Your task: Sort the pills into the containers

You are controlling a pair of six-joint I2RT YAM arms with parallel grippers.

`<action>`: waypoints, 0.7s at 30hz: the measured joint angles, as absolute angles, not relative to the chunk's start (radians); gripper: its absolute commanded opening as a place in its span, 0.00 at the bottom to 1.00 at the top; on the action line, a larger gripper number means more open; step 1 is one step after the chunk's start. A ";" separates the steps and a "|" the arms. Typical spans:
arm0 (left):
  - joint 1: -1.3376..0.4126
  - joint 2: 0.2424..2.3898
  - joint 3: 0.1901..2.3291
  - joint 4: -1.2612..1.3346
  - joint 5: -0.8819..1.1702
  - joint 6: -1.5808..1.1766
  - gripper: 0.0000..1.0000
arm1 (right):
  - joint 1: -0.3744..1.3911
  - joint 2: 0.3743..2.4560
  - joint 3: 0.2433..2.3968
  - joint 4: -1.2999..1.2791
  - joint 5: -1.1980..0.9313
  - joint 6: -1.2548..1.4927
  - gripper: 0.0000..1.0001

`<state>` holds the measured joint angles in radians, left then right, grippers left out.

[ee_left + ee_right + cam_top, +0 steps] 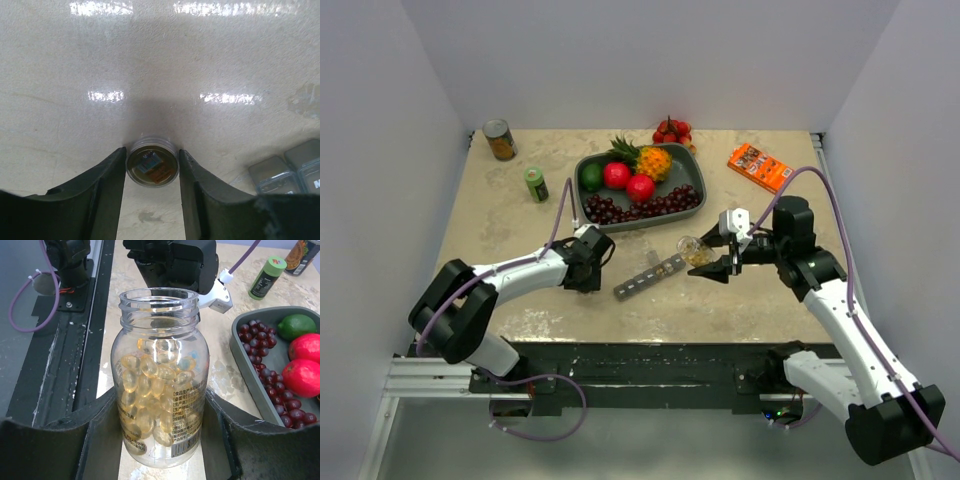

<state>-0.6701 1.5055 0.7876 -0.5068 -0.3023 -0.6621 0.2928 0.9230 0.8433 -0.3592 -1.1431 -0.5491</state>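
My right gripper (708,264) (160,401) is shut on a clear, uncapped pill bottle (695,250) (159,340). The bottle is about half full of yellow softgel pills (150,377) and hangs tilted over the right end of the containers (650,275), a narrow dark-grey strip of lidded compartments lying on the table. My left gripper (590,262) (152,151), left of the strip, is shut on the bottle's round shiny gold cap (152,167), which lies flat on the table. Two compartments of the containers (287,172) show at the lower right of the left wrist view.
A grey tray (692,163) with a lime, red fruit, a pineapple and dark grapes stands behind the strip. A small green bottle (536,184) and a can (500,140) stand at the back left. An orange box (758,166) and red berries (672,130) lie at the back right.
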 measured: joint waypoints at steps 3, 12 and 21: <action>-0.670 1.505 0.787 -0.501 -0.301 -0.662 0.23 | 0.290 0.923 0.842 -0.358 -1.143 -0.549 0.01; -0.670 1.300 0.750 -0.500 -0.252 -0.643 0.08 | 0.285 0.936 0.842 -0.361 -1.141 -0.562 0.02; -0.670 0.947 0.708 -0.321 -0.014 -0.648 0.05 | 0.285 0.985 0.842 -0.437 -1.114 -0.655 0.02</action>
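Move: The jar lid is already between the left fingers, just on the table. The open pill jar it is taken to is held in the right hand, roughly 20 cm to the left hand's right, 3 cm back and 22 cm above. The pill organizer's middle lies about 13 cm right and 3 cm ahead at table height, the fruit tray some 23 cm ahead and 10 cm right. From the right hand the jar lid is about 20 cm left, 3 cm ahead and 22 cm below. The jar lid comes up off the table in the left fingers, which keep their pinch on its rim: after a brief hold the hand climbs about 15 cm, veering some 6 cm right towards the jar, while the downward-pointing fingers swing out some 40 degrees to the right and forward. The right hand keeps its grip on the pill jar and sinks slightly. ##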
